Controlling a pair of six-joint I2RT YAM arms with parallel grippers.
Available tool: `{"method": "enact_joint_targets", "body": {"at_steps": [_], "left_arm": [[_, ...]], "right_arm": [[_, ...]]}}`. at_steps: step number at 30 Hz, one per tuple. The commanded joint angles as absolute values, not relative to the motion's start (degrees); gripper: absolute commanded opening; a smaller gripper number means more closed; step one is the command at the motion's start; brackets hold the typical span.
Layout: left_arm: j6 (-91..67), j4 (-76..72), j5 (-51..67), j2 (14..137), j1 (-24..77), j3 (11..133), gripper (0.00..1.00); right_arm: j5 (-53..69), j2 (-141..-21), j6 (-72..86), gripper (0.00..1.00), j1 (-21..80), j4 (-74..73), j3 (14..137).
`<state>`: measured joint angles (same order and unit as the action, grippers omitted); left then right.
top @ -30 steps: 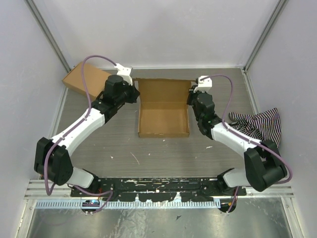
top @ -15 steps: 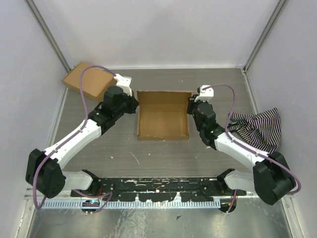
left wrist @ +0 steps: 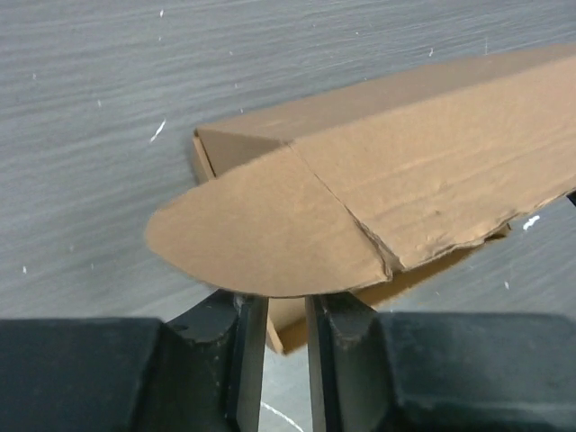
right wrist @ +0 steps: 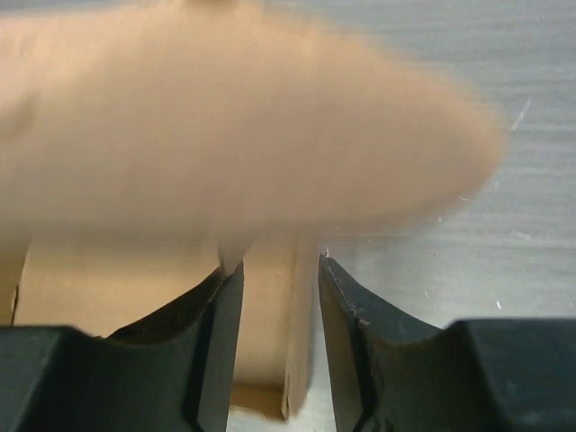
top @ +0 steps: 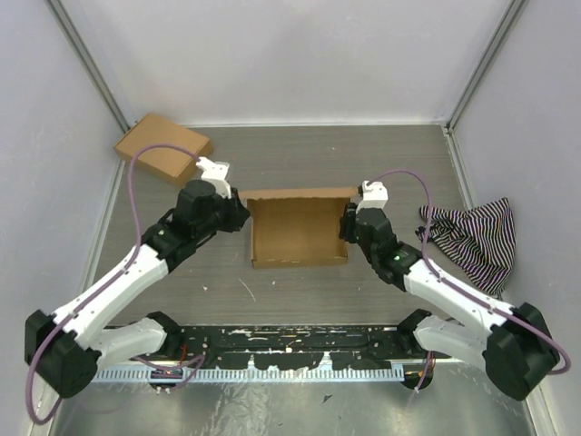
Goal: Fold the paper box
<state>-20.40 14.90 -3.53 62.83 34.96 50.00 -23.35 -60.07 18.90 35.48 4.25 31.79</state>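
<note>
The paper box [top: 300, 236] lies open at mid table, a shallow brown tray with its lid [top: 298, 193] standing up along the far edge. My left gripper [top: 241, 216] is at the lid's left end. In the left wrist view its fingers [left wrist: 286, 301] stand narrowly apart under the lid's rounded side flap [left wrist: 261, 234], which hides the fingertips. My right gripper [top: 348, 222] is at the lid's right end. In the right wrist view its fingers [right wrist: 279, 265] straddle the box's right wall [right wrist: 301, 342] under a blurred rounded flap [right wrist: 243, 135].
A second, finished brown cardboard box [top: 163, 151] lies at the far left corner. A black-and-white striped cloth [top: 472, 232] lies by the right wall. White walls close in the table on three sides.
Both grippers have moved towards the near edge. The lid has swung forward from its raised position towards the tray. The tray has slid slightly nearer.
</note>
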Motion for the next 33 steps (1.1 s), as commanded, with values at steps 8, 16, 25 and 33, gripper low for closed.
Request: {"method": "enact_joint_targets", "body": {"at_steps": [8, 16, 25, 33], "left_arm": [[-30.21, 29.22, -6.70, 37.86, 35.24, 43.59, 0.36], [-30.32, 31.40, -2.61, 44.60, 35.25, 47.73, 0.48], [-29.61, 29.77, -7.82, 57.51, 35.18, 48.85, 0.61], [-30.08, 22.96, -3.26, 74.98, 34.89, 50.87, 0.66]], "right_arm": [[-20.71, -33.11, 27.59, 0.49, 35.69, -28.46, 37.41], [-21.23, -38.76, 29.54, 0.78, 35.68, -33.23, 46.20], [-16.87, -63.56, 27.86, 0.90, 34.87, -28.77, 51.97], [-4.01, -75.45, 26.42, 0.86, 28.75, -21.66, 49.06]]}}
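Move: The lid stands leaning back over the tray. The left end of its tab is about 5 cm ahead of the left gripper and 3 cm below; the tray's near left corner is some 5 cm back, 4 cm to the right and 17 cm down. For the right gripper, the tab's right end is about 6 cm ahead, 2 cm right and 2 cm up; the near right corner is 5 cm back, straight in line sideways, about 12 cm down. Draw both grippers back about 8 cm from the leaning lid, swinging them outwards and up, the right one higher. Then bring them inwards, a little forward and steeply down some 13 to 15 cm towards the tray's near corners, opening the fingers wider and tipping them downward, so that they end astride the box's side edges above the lid. ##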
